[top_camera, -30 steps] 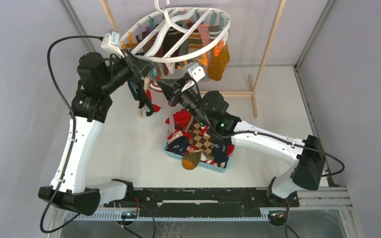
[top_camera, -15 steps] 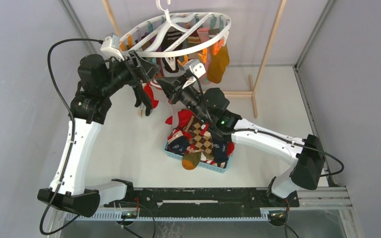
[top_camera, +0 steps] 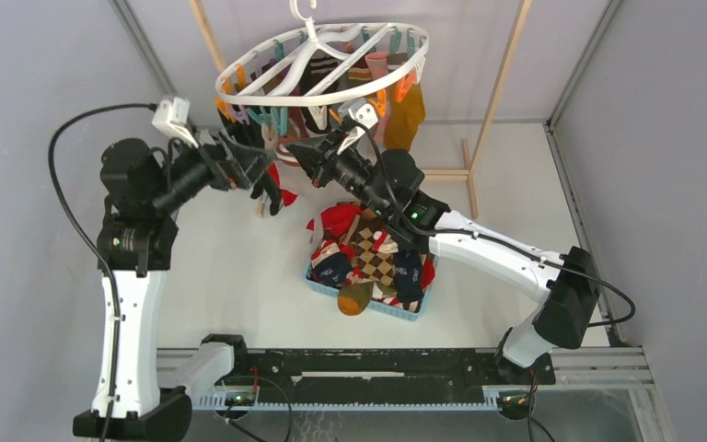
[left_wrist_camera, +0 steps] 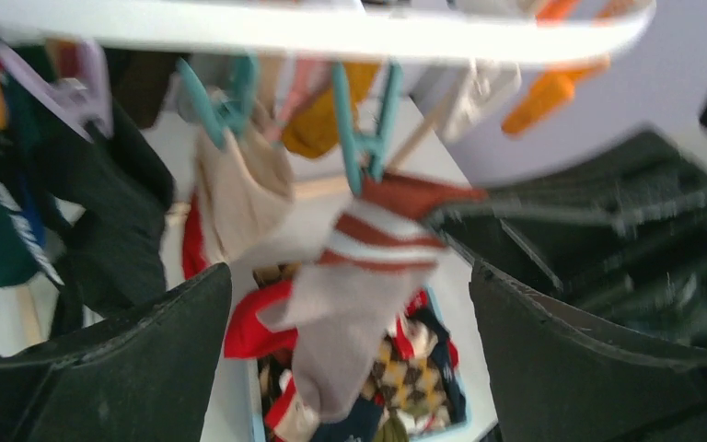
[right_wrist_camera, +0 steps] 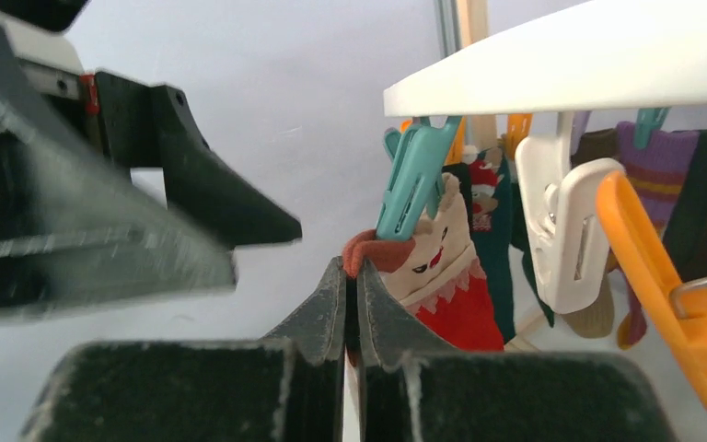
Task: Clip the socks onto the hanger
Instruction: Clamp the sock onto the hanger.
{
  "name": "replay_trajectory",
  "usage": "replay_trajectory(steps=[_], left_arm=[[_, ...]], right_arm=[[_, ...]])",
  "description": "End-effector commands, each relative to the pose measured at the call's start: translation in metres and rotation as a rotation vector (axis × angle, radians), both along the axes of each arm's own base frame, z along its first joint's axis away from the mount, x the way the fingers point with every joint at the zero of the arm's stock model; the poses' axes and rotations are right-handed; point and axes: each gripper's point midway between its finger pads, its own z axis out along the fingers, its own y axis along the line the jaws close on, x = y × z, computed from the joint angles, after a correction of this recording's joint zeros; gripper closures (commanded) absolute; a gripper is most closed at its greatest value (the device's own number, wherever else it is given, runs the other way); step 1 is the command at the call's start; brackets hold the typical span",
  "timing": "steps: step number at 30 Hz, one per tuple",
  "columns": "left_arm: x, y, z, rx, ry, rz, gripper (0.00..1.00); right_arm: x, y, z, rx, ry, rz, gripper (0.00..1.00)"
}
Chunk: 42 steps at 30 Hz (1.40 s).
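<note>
The white oval hanger (top_camera: 322, 92) hangs at the top centre with several socks on its teal and orange clips. My right gripper (top_camera: 295, 153) is shut on the reddish cuff of a red-striped pinkish-white sock (left_wrist_camera: 368, 276), right under a teal clip (right_wrist_camera: 414, 175) that grips the same cuff (right_wrist_camera: 377, 250). In the right wrist view the right gripper (right_wrist_camera: 350, 267) has its fingertips pressed together on that cuff. My left gripper (top_camera: 256, 164) is open and empty, to the left of the sock. In the left wrist view the left gripper (left_wrist_camera: 350, 272) has the sock hanging beyond its wide-apart jaws.
A blue basket (top_camera: 396, 313) heaped with loose socks (top_camera: 368, 258) sits on the table below the hanger. Light wooden frame poles (top_camera: 502, 74) stand behind and to the right. Dark hung socks (left_wrist_camera: 120, 221) dangle close to my left fingers. Grey walls on both sides.
My left arm has pulled back to the left and away from the hanger rim. The tilted hanger has swung back level. My right gripper stays on the sock's cuff.
</note>
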Motion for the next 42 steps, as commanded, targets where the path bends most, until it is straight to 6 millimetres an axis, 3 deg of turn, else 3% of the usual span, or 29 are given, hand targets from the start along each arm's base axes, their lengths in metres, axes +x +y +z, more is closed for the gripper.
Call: replay_trajectory(steps=[1,6,12,13,15,19,21,24,25,26,35,42], left_arm=[[-0.032,-0.026,-0.032,0.031,-0.004,-0.252,0.0],[-0.029,-0.032,-0.071,0.048,0.066,-0.307,0.0],[-0.012,-0.031,-0.055,0.032,0.001,-0.257,0.0],[-0.009,-0.03,-0.051,0.027,-0.014,-0.247,0.04],[-0.003,-0.03,-0.046,0.014,-0.031,-0.238,0.18],[0.014,-0.022,-0.049,0.012,-0.021,-0.159,0.69],[0.025,-0.01,-0.055,0.035,-0.007,-0.072,0.85],[0.034,0.004,-0.063,0.076,0.001,0.018,0.99],[0.036,0.007,-0.065,0.084,0.006,0.038,1.0],[0.038,0.011,-0.067,0.091,0.011,0.056,1.0],[0.046,0.026,-0.071,0.138,0.045,0.145,1.0],[0.048,0.036,-0.063,0.143,0.033,0.201,1.0]], right_arm=[[-0.01,0.005,0.022,0.049,0.01,0.091,0.91],[-0.02,0.015,0.026,0.04,0.031,0.178,0.84],[-0.035,0.025,0.032,0.028,0.035,0.277,0.77],[-0.038,0.026,0.034,0.027,0.036,0.296,0.76],[-0.044,0.028,0.034,0.021,0.041,0.329,0.73],[-0.046,0.019,0.036,0.005,0.044,0.331,0.62],[-0.046,0.007,0.036,-0.005,0.031,0.301,0.51],[-0.042,-0.015,0.035,-0.012,0.025,0.246,0.26],[-0.041,-0.021,0.033,-0.015,0.021,0.232,0.06],[-0.04,-0.029,0.033,-0.014,0.018,0.209,0.01],[-0.03,-0.121,0.008,0.09,0.056,-0.081,0.0],[-0.021,-0.141,-0.033,0.109,0.14,-0.003,0.01]])
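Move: The striped cuff, still pinched by the right hand and already in the teal clip, lies about 5 cm ahead, 5 cm right and 5 cm below the open left hand. The clip is some 6 cm ahead and 5 cm right of that hand, at its height; the Santa sock hangs 7 cm straight ahead, 8 cm lower. From the right hand the cuff's middle is about 1 cm ahead, 2 cm left and 2 cm below; the white clip is 5 cm ahead, 3 cm right, 2 cm up. The striped sock passes from one hand to the other below its clip: the left hand sinks some 8 cm, dipping back and right, shuts on the sock's near edge, then draws it forward and left, turning about 20 degrees counter-clockwise. The right hand first eases back and left about 3 cm each, then opens wide, lets go and withdraws right some 17 cm. ##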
